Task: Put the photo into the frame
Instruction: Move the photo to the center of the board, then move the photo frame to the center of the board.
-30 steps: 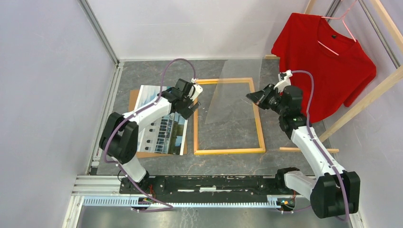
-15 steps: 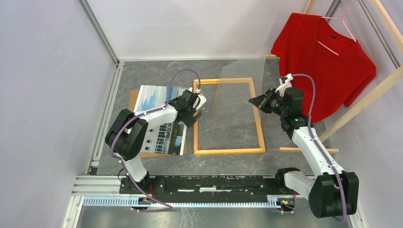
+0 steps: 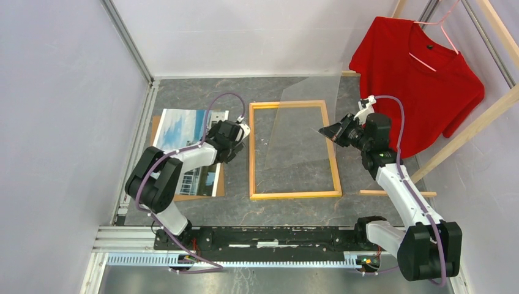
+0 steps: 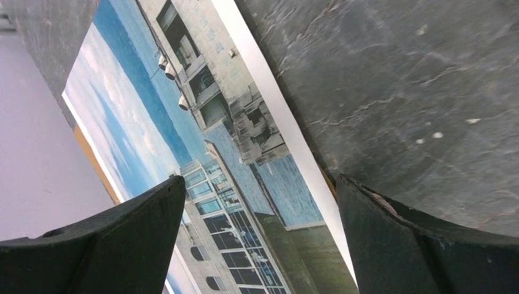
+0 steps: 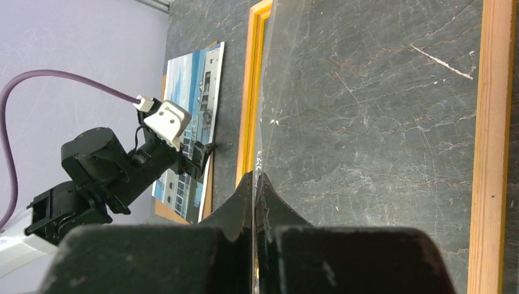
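The photo (image 3: 180, 125) of white buildings under blue sky lies face up at the left on a brown backing panel (image 3: 194, 196). The frame (image 3: 295, 195) lies flat in the middle, wood side up, with a yellow edge (image 5: 251, 98) showing in the right wrist view. My left gripper (image 3: 227, 152) hangs open just above the photo's (image 4: 202, 122) right edge, with nothing between its fingers (image 4: 122, 245). A clear sheet (image 3: 300, 122) stands tilted over the frame, and my right gripper (image 5: 254, 184) is shut on its edge.
A red shirt (image 3: 422, 73) hangs on a wooden rack (image 3: 465, 131) at the right. A wooden foot of the rack lies beside the frame. Metal rails run along the left side (image 3: 144, 122) and the front (image 3: 245, 260).
My left gripper has moved left, from the frame's left rail to over the photo's right edge. Photo and backing panel now sit slightly further left. The right gripper keeps holding the clear sheet.
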You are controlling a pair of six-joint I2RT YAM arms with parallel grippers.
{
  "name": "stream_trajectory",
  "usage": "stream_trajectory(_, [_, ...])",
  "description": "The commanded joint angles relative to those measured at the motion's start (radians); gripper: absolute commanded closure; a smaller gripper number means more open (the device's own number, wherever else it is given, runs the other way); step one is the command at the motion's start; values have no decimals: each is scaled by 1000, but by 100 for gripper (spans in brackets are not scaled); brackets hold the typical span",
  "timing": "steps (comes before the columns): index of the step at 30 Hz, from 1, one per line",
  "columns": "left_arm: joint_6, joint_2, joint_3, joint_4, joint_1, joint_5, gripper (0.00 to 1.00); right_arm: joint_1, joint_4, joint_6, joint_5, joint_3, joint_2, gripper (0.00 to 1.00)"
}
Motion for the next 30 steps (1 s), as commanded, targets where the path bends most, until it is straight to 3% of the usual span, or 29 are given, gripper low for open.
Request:
stream_trajectory(1, [24,52,15,-235,26,38,0,-2,67,9,-27,-2,-8,100])
stream_trajectory(8, [-170,60,370,-459,21,354,0,-3,19,-26,-16,40,-16,100])
stream_trajectory(13, [-285,162,509,-528,19,580,0,-9,-21,-37,-24,53,-35,100])
stream_trajectory(22, [-344,298,572,-533,19,665,5,-33,-74,-59,-32,57,-71,100])
stream_trajectory(30, [-303,310,498,-486,19,532,26,-34,-49,-36,-64,42,-66,100])
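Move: The left hand's open fingers are over the photo, whose right edge lies about 4 cm to its right; the photo's middle is roughly 7 cm left and level with the hand, the brown board's about 8 cm left and 1 cm back, both some 3 cm below. The frame's left bar, aimed at next, has its middle about 14 cm right, straight level, 3 cm below. From the right hand, the bar's middle is roughly 26 cm left, 3 cm ahead and 19 cm below. Left by barely 1 cm at the photo's right edge, then up and over to the right: the left hand lifts away nearly 5 cm, swings about 11 cm towards the frame's left bar and sinks to just below its starting height, tipping some 30 degrees further down and rolling to its right. There its fingers start closing, the right one at the bar. The right hand keeps pinching the clear sheet, easing 1.5 cm back. ##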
